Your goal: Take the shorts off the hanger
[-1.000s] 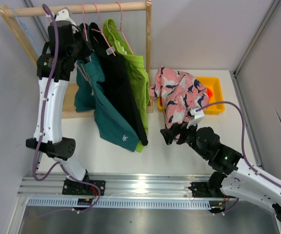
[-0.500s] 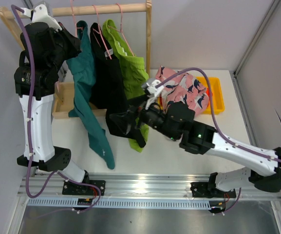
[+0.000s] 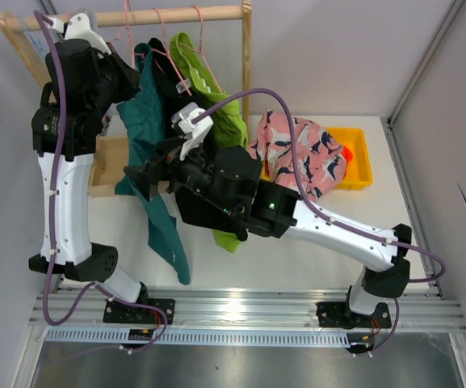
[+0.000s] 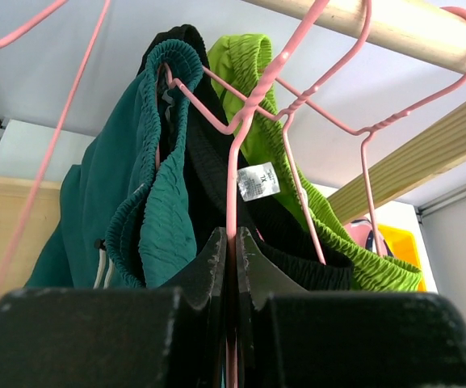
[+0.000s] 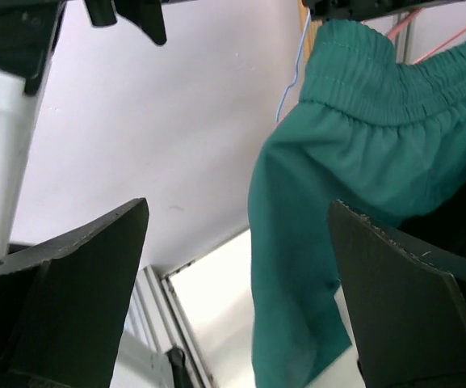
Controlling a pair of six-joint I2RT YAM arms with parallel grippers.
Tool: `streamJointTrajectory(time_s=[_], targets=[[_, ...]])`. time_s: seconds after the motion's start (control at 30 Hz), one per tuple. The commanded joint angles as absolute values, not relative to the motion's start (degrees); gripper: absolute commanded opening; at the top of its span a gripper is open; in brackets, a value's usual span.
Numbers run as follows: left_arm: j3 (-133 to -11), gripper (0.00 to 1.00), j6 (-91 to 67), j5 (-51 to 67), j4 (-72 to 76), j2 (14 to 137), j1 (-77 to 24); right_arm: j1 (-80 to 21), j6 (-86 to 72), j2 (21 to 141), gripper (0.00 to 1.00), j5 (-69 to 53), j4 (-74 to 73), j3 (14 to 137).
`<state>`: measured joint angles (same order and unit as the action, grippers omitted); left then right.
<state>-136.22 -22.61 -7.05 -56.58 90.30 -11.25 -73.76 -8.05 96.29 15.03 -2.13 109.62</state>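
Note:
The teal shorts (image 3: 148, 121) hang on a pink wire hanger (image 4: 234, 162) at the left of the wooden rail (image 3: 180, 13). My left gripper (image 3: 126, 66) is shut on that hanger's wire (image 4: 233, 267), just below the rail. The black shorts (image 4: 216, 174) and lime green shorts (image 3: 226, 113) hang beside them on their own hangers. My right gripper (image 3: 140, 179) is open, level with the teal fabric (image 5: 329, 162), which shows between its jaws without touching. The pink, navy-splotched shorts (image 3: 297, 149) lie over the yellow bin (image 3: 355, 153). The orange shorts are out of view.
The rack's wooden base tray (image 3: 103, 171) sits under the hanging shorts, and its upright post (image 3: 247, 89) stands to the right. My right arm (image 3: 329, 230) stretches across the table in front of the black shorts. Walls close in at left, back and right.
My right gripper left the pink shorts and swung left across the table to the teal shorts. My left gripper rose up and left with the hanger, the teal shorts still overlapping the black ones.

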Motion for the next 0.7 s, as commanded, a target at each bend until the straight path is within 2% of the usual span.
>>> streamJointTrajectory(time_s=[0.0, 0.2, 0.27, 0.37, 0.5, 0.67], targets=[[-137.11, 0.0, -23.73, -5.36, -51.33, 87.19, -11.78, -73.57, -6.76, 100.53, 0.99, 17.48, -0.7, 114.34], [-137.37, 0.0, -23.73, -4.66, -51.15, 86.66, -11.69, -73.3, -8.43, 105.02, 0.99, 19.15, -0.62, 115.05], [-137.37, 0.0, -23.82, -4.22, -51.15, 86.57, -11.51, -73.21, -8.35, 106.17, 0.8, 18.64, 1.04, 114.61], [-137.29, 0.0, -24.08, -3.61, -51.07, 86.4, -11.08, -73.39, -8.96, 106.61, 0.0, 18.37, 1.23, 113.04], [-136.67, 0.0, -23.56, -3.86, -50.89, 86.05, -10.9, -75.4, -8.53, 101.97, 0.0, 20.38, 5.26, 104.1], [-135.61, 0.0, -21.54, -5.97, -50.36, 85.43, -10.81, -83.04, -7.3, 92.75, 0.0, 27.93, 9.05, 94.32]])
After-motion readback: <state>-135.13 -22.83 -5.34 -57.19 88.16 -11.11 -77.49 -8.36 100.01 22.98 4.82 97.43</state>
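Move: The near edge of the teal shorts hangs about 3 cm ahead of the open right hand, some 5 cm to its left and 8 cm below. The black shorts are roughly 12 cm ahead and 10 cm to the right of that hand, the lime shorts about 14 cm ahead and 15 cm right, both some 8 cm lower. From the left hand, the teal edge lies about 14 cm back, level sideways and 12 cm below. The teal shorts' hanging near edge is met by the open right hand dropping about 8 cm while going some 5 cm left and slightly forward; the fingers shut fully and pinch the cloth, then tug it further down and about 3 cm back, easing right. The left hand keeps its pinch on the pink hanger, drawing back a centimetre or so. ##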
